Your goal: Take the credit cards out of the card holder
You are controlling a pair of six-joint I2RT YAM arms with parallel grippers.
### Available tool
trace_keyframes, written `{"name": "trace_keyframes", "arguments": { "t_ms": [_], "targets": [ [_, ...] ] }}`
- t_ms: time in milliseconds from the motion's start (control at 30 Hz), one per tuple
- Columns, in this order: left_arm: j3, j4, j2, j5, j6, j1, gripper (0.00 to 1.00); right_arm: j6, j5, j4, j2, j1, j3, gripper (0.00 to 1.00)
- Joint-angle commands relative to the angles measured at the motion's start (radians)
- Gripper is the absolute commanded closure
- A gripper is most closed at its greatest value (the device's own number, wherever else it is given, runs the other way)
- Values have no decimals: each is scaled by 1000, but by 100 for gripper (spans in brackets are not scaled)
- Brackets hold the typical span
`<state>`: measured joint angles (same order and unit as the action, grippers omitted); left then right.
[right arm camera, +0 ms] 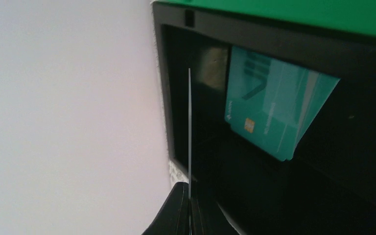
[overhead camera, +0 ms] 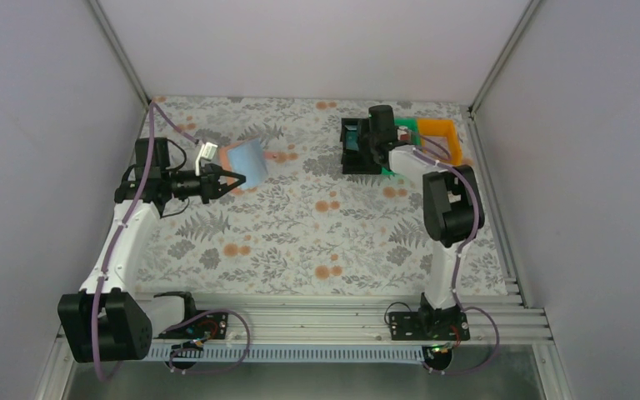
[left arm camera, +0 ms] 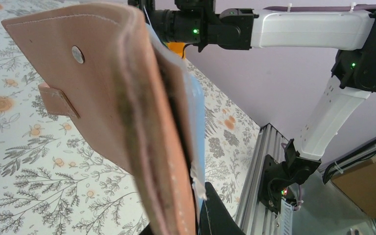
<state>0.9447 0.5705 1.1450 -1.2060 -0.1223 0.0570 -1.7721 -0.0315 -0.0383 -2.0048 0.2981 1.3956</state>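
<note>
The card holder [overhead camera: 247,161] is salmon-tan outside and light blue inside, and hangs above the table at the back left. My left gripper [overhead camera: 227,181] is shut on its lower edge. In the left wrist view the card holder [left arm camera: 112,93] fills the middle, seen from its side, and the left gripper [left arm camera: 198,218] pinches its bottom. My right gripper [right arm camera: 189,196] is shut on a thin credit card [right arm camera: 189,127], seen edge-on over the black bin [right arm camera: 176,98]. Teal credit cards [right arm camera: 274,107] lie inside that bin. From above, the right gripper [overhead camera: 357,148] sits over the black bin [overhead camera: 347,162].
A green bin [overhead camera: 406,132] and an orange bin [overhead camera: 442,137] stand beside the black bin at the back right. The flower-patterned table cover [overhead camera: 300,233] runs to grey walls on three sides. An aluminium rail [overhead camera: 317,315] carries both arm bases at the near edge.
</note>
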Motion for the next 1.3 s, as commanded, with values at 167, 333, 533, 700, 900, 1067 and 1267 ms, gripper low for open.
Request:
{"name": "trace_keyframes", "arguments": {
  "t_ms": [167, 333, 533, 700, 900, 1067, 1267],
  "targets": [
    [22, -7, 1, -49, -24, 6, 98, 13, -121, 113, -67, 10, 103, 96],
    [21, -15, 12, -52, -11, 6, 98, -4, -124, 127, -100, 9, 112, 96],
    [26, -9, 11, -46, -18, 5, 98, 50, -124, 135, -141, 12, 168, 96],
    [30, 0, 4, -43, -27, 7, 97, 53, -134, 135, -162, 20, 187, 96],
    [49, -8, 35, -46, -14, 7, 98, 57, -124, 150, -190, 20, 203, 90],
    [39, -20, 37, -46, 3, 7, 98, 88, -120, 195, -228, 18, 289, 87],
    [39, -20, 18, -43, 4, 7, 98, 90, -91, 197, -176, 16, 225, 53]
  ]
}}
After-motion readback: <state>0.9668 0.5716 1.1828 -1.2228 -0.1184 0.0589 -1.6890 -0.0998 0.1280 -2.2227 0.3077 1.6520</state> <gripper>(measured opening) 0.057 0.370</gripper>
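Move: The right hand still pinches a teal card, with the black bin it is taken to right beneath: the bin's middle is about 2 cm ahead, 1 cm right and 9 cm below. The teal card pile in that bin lies some 3 cm ahead, 2 cm right and 11 cm down, and the green bin's middle about 2 cm ahead and 13 cm right, also roughly 9 cm below. From the left hand the black bin is some 27 cm ahead, 29 cm right and 24 cm below. Carrying the pinched card fingers-first, the right hand sinks about 4.5 cm into the black bin's space and eases some 3.5 cm forward towards the bin's far wall, tipping its fingers slightly further down and rolling its left side down by less than 10 degrees. Only once it is nearly all the way down do the fingers part, the gap widening to over a third of full opening, so that they let go of the card above the pile. ##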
